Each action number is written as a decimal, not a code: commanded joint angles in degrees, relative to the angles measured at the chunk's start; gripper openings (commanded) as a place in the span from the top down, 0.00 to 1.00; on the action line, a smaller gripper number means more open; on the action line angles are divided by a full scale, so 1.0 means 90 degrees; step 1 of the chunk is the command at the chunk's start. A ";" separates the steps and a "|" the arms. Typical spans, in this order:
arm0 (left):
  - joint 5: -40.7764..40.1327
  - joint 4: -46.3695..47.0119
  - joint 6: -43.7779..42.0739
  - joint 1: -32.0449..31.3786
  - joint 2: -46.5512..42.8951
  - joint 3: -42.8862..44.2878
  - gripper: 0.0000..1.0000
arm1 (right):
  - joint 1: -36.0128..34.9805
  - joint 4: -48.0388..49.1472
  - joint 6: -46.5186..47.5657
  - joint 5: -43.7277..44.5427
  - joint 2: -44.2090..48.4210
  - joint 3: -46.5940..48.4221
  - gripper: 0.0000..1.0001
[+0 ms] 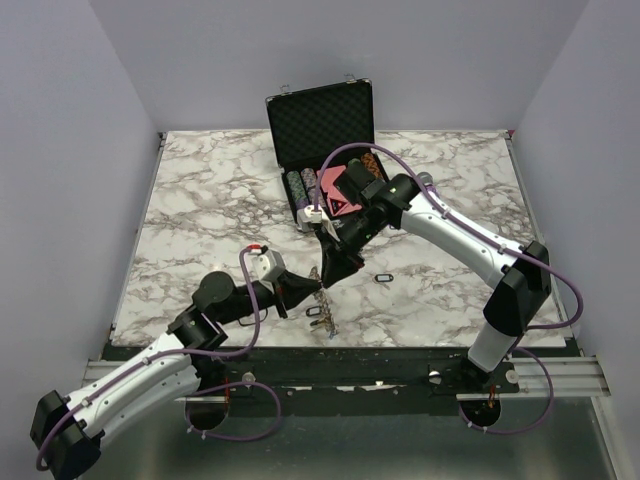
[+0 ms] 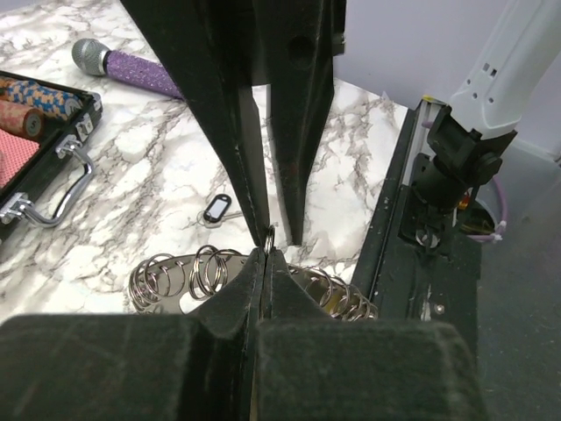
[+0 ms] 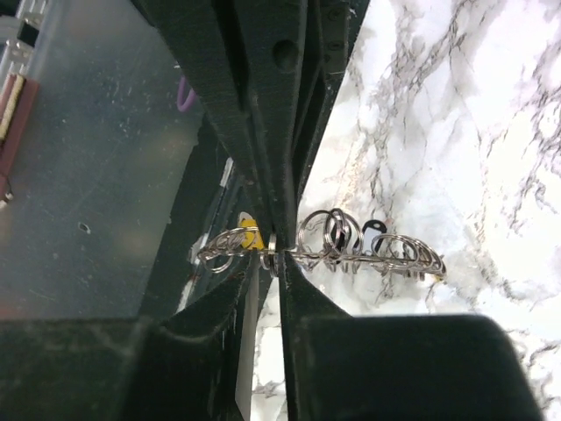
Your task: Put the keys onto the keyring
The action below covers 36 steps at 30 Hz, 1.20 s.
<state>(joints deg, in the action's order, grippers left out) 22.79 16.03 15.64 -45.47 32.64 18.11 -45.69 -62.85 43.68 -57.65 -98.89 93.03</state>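
Observation:
The keyring [image 1: 320, 315] is a silver ring fringed with small split rings [image 2: 175, 276], held well above the table's near edge. My left gripper [image 1: 312, 290] is shut on one small ring at its tips [image 2: 266, 254]. The right gripper [image 1: 325, 283] comes down tip to tip against it [image 3: 279, 263], jaws a narrow gap apart around the keyring's edge [image 3: 377, 254]. A black key [image 1: 383, 277] lies loose on the marble [image 2: 216, 209]. A yellow key head [image 3: 252, 235] shows at the ring, behind the fingers. Whether it hangs on the ring I cannot tell.
An open black case [image 1: 320, 140] with poker chips stands at the back middle; its handle [image 2: 53, 197] faces the arms. A purple microphone [image 2: 131, 70] lies to the right of it. The table's front rail [image 2: 412, 219] runs just beside the grippers.

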 commanded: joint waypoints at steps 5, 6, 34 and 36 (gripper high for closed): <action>0.0689 0.2103 0.0244 0.0257 -0.0921 -0.0996 1.00 | 0.0856 -0.1160 0.0429 -0.0645 0.0128 0.1458 0.43; 0.0855 0.2260 0.0332 0.0316 -0.0970 -0.1006 1.00 | 0.1022 -0.1171 0.0507 -0.0694 0.0235 0.1431 0.42; 0.3005 0.5133 0.3672 0.0814 0.0005 0.0253 1.00 | 0.2421 0.1710 -0.0547 -0.1466 0.2746 -0.2378 0.38; 0.3064 0.5191 0.3711 0.0882 0.0122 0.0331 1.00 | 0.2421 0.1710 -0.0556 -0.1446 0.2746 -0.2398 0.38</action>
<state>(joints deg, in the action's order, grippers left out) 48.42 56.23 45.74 -38.76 32.49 17.91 -24.18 -49.08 39.29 -68.82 -75.18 72.25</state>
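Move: Both gripper tips meet at the top of the keyring, shut on one of its small loops; the keyring hangs edge-on with its middle some 6 cm straight below either hand. From the right hand, the black key tag left on the table lies about 10 cm ahead, 16 cm to the right and 19 cm down. The case handle is roughly 25 cm ahead of the right hand, 8 cm to its right and 17 cm down. Open the right gripper wide to let go of the keyring's loop, lift it up and forward clear, then swing it about 9 cm right, towards the side where the black key tag lies, easing down a little. Keep the left fingers shut on the loop and carry the keyring about 12 cm up and 8 cm back, tilting the fingertips up and turning the hand clockwise. ##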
